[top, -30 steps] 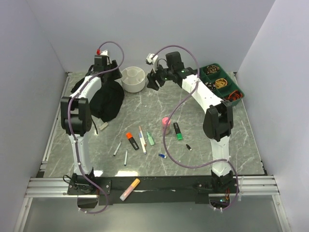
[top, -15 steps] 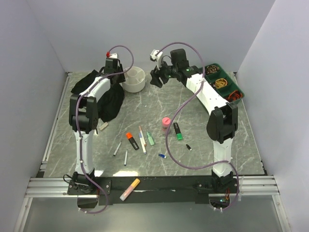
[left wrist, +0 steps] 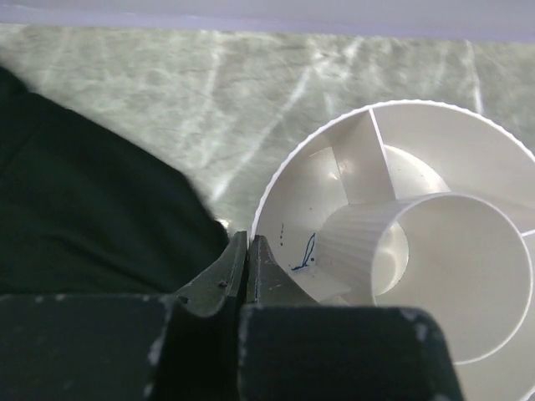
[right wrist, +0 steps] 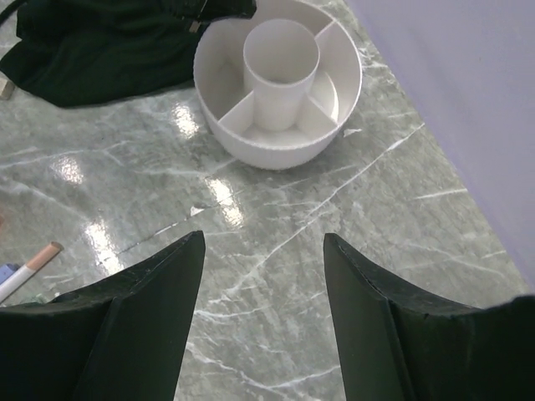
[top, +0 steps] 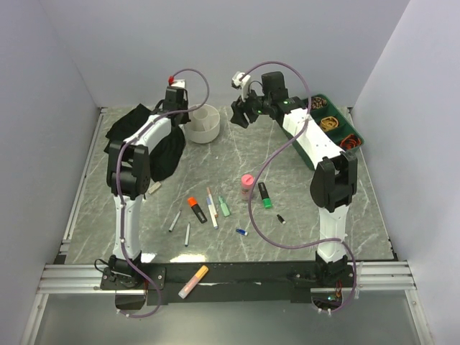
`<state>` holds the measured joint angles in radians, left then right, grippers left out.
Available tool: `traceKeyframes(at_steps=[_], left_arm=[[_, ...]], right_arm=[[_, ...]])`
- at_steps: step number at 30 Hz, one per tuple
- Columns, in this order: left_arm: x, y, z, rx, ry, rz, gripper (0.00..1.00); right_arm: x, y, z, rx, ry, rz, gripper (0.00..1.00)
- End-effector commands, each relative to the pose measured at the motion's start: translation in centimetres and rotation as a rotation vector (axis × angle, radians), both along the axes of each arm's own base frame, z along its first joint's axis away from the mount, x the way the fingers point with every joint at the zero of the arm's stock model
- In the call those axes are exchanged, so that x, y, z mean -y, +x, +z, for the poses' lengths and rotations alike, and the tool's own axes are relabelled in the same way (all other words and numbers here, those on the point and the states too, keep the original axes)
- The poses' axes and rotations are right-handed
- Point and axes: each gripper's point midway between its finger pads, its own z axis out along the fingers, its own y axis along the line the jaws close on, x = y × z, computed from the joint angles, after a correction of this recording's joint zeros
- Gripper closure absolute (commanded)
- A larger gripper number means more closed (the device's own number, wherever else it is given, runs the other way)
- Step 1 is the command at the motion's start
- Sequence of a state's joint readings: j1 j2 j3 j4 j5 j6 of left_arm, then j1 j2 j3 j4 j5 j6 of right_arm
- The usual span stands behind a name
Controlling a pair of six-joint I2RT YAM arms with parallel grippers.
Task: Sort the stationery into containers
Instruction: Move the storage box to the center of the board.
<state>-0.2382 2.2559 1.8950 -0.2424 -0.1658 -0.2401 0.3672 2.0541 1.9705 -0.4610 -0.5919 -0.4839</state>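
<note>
The round white bowl [top: 203, 134] with inner dividers stands at the back of the table, beside the floppy black bag [top: 147, 144]. My left gripper [top: 182, 115] is shut on the bowl's left rim [left wrist: 266, 188], one finger inside the wall and one outside, next to the bag [left wrist: 84, 209]. My right gripper [right wrist: 263, 236] hangs open over bare marble just right of the bowl [right wrist: 276, 149], holding nothing. Loose stationery lies mid-table: a pink-capped bottle [top: 247, 183], a green highlighter [top: 265, 194], an orange highlighter [top: 196, 209], a white pen [top: 211, 207] and grey pens [top: 175, 221].
A green compartment tray [top: 313, 116] holding small items sits at the back right. An orange-and-pink marker [top: 193, 281] lies on the front rail. A small white block [top: 153, 187] lies by the bag's near edge. Walls close in left, back and right.
My left arm swung right from above the bag to the bowl and its jaws closed on the rim. The bowl shifted slightly. My right gripper drew back to the right, staying open.
</note>
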Motion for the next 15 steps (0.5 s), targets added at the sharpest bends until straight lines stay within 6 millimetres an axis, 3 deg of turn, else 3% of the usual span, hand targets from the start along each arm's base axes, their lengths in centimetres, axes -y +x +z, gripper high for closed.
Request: traceKeyframes(at_steps=[1,3,4,6,13,15], left_arm=[[3.8,-1.5,7.5,0.110,-0.038,-0.118,0.99],[5.5,-3.1,7.2,0.074,-0.048,-0.176,0.99],[5.8,-3.7,7.9,0.080,-0.048,-0.188,0.99],[6.8,-5.3,7.0,0.042,-0.045,-0.222,0.99],[8.3,-9.3,4.7,-0.040,-0.040,-0.283,0.99],[8.8,-10.0,4.4,-0.049,-0.042,-0.290,0.99]], right_arm=[[1.2,-1.2,4.1,0.070,0.026,-0.009,0.34],[1.8,-1.5,4.3,0.065,0.027,-0.014,0.34],[2.0,-1.7,4.2,0.060,0.025,-0.015,0.33],[2.6,-2.3,4.3,0.058,0.023,-0.019,0.34],[4.1,-5.3,5.0,0.057,0.019,-0.012,0.33],[4.5,-6.1,4.3,0.043,0.011,-0.011,0.33]])
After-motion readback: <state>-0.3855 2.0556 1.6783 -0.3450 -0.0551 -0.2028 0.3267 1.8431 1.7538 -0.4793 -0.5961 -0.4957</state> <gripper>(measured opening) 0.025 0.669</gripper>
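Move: The left fingertips are already shut on the left rim of the white storage box, whose middle is about 7 cm right and 4 cm below. The centre of the board lies some 18 cm back, 17 cm right, 10 cm below; the pink jar about 24 cm back and 24 cm right, the black bag roughly 7 cm back and 15 cm left. From the right hand the board's centre is about 12 cm back, 5 cm left, well below. Keep the left gripper's pinch on the rim and bring the storage box back and to the right, about 12 cm on the diagonal, away from the black bag and towards the board's centre, at nearly the same height, turning the wrist some 15 degrees clockwise. Ease the empty, open right hand back and right about 5 cm, rising slightly. ##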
